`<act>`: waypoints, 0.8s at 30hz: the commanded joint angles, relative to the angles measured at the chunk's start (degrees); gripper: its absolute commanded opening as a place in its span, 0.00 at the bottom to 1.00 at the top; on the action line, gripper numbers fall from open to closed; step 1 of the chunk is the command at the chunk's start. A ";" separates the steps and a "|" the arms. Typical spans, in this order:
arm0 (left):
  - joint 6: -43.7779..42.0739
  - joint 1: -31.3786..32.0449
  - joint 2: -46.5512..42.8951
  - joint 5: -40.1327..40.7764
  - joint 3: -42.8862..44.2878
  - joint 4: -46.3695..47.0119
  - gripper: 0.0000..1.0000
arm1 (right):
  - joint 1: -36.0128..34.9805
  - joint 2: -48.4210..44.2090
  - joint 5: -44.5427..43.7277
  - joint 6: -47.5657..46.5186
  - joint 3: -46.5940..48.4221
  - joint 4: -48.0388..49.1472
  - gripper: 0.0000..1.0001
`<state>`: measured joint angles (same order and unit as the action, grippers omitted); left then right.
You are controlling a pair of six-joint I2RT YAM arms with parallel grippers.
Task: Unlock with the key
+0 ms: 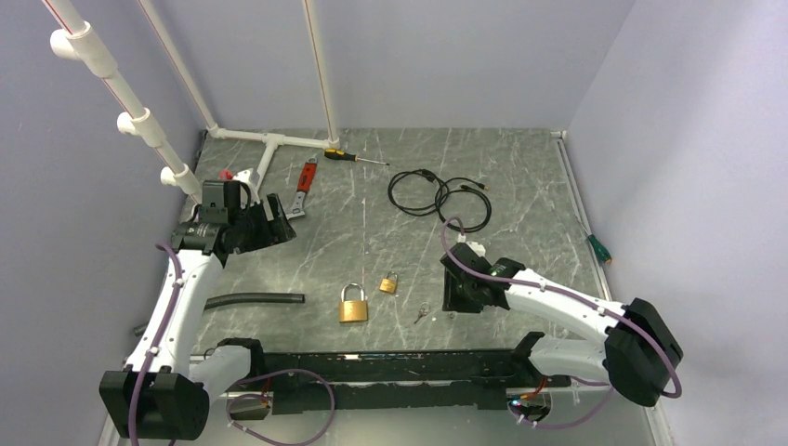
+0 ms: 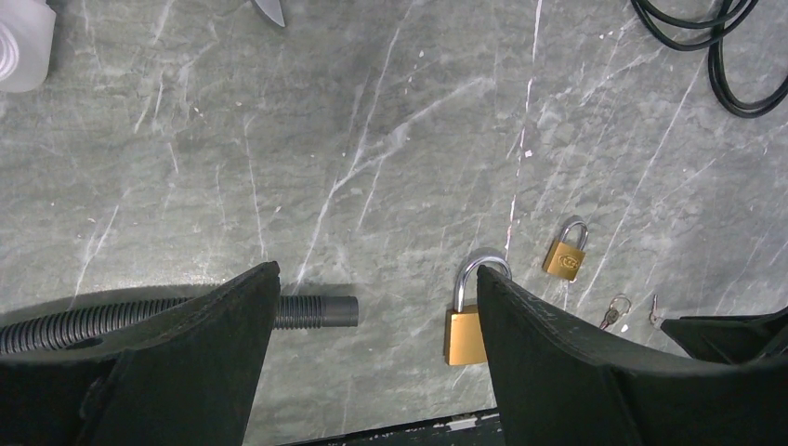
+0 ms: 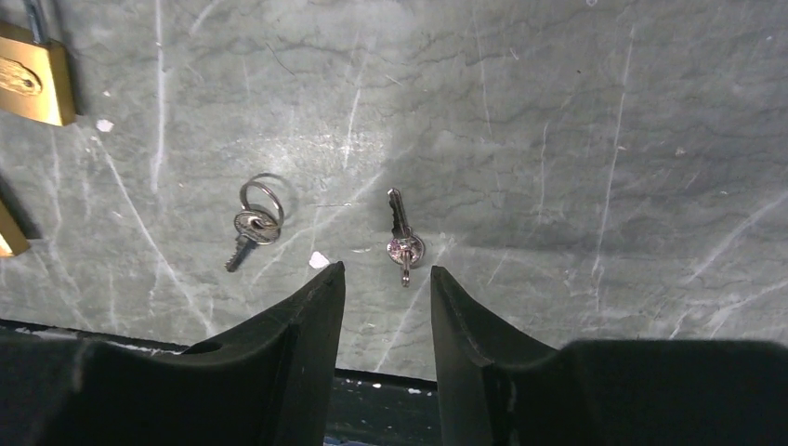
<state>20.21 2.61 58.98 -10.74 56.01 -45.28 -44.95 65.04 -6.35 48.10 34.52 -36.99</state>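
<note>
Two brass padlocks lie on the marble table, a large one (image 1: 352,304) and a small one (image 1: 388,282). Right of them lies a key on a ring (image 1: 423,314). In the right wrist view that ringed key (image 3: 253,226) lies left of a single silver key (image 3: 403,240). My right gripper (image 3: 386,274) hangs low over the table, open a narrow way, its tips just short of the single key and nothing between them. My left gripper (image 2: 376,279) is open wide and empty, high at the table's left, looking down on the large padlock (image 2: 465,321) and the small padlock (image 2: 567,253).
A black corrugated hose (image 1: 256,300) lies at the left front. At the back lie a coiled black cable (image 1: 441,195), a screwdriver (image 1: 353,157), a red-handled tool (image 1: 305,184) and white pipe fittings (image 1: 269,141). A black rail (image 1: 390,367) runs along the near edge.
</note>
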 commanded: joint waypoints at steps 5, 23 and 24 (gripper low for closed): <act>-0.74 0.15 0.39 -0.13 0.90 0.96 0.81 | -1.31 1.01 -0.20 1.97 -1.94 1.77 0.34; -0.25 0.20 -0.66 -0.17 0.57 1.55 0.81 | -2.60 2.26 -1.95 -1.57 -2.35 5.86 0.00; 0.01 0.16 -0.89 -1.39 0.33 1.94 0.81 | -2.60 1.14 -2.07 -3.20 -1.76 6.26 0.00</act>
<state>20.23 2.61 59.46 -10.66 56.01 -45.28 -47.22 68.77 -6.52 48.77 31.51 -32.38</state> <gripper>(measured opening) 0.810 0.010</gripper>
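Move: The key to be gripped lies almost straight under the right hand, about 3 cm below it. The second key with its ring is some 6 cm to the left of that key and level with it, and the small padlock is about 13 cm to the right hand's left and 6 cm farther out. From the left hand, the key to be gripped lies roughly 33 cm to the right, 11 cm back and 17 cm below. The near, ring end of the right-hand key is what the right fingers go for: the hand sinks about 2.5 cm, drawing back some 1.5 cm on the way. Then, low over the table, the half-open fingers close fully and pinch the ring end between their tips, while the hand eases forward and left about half a centimetre each. ##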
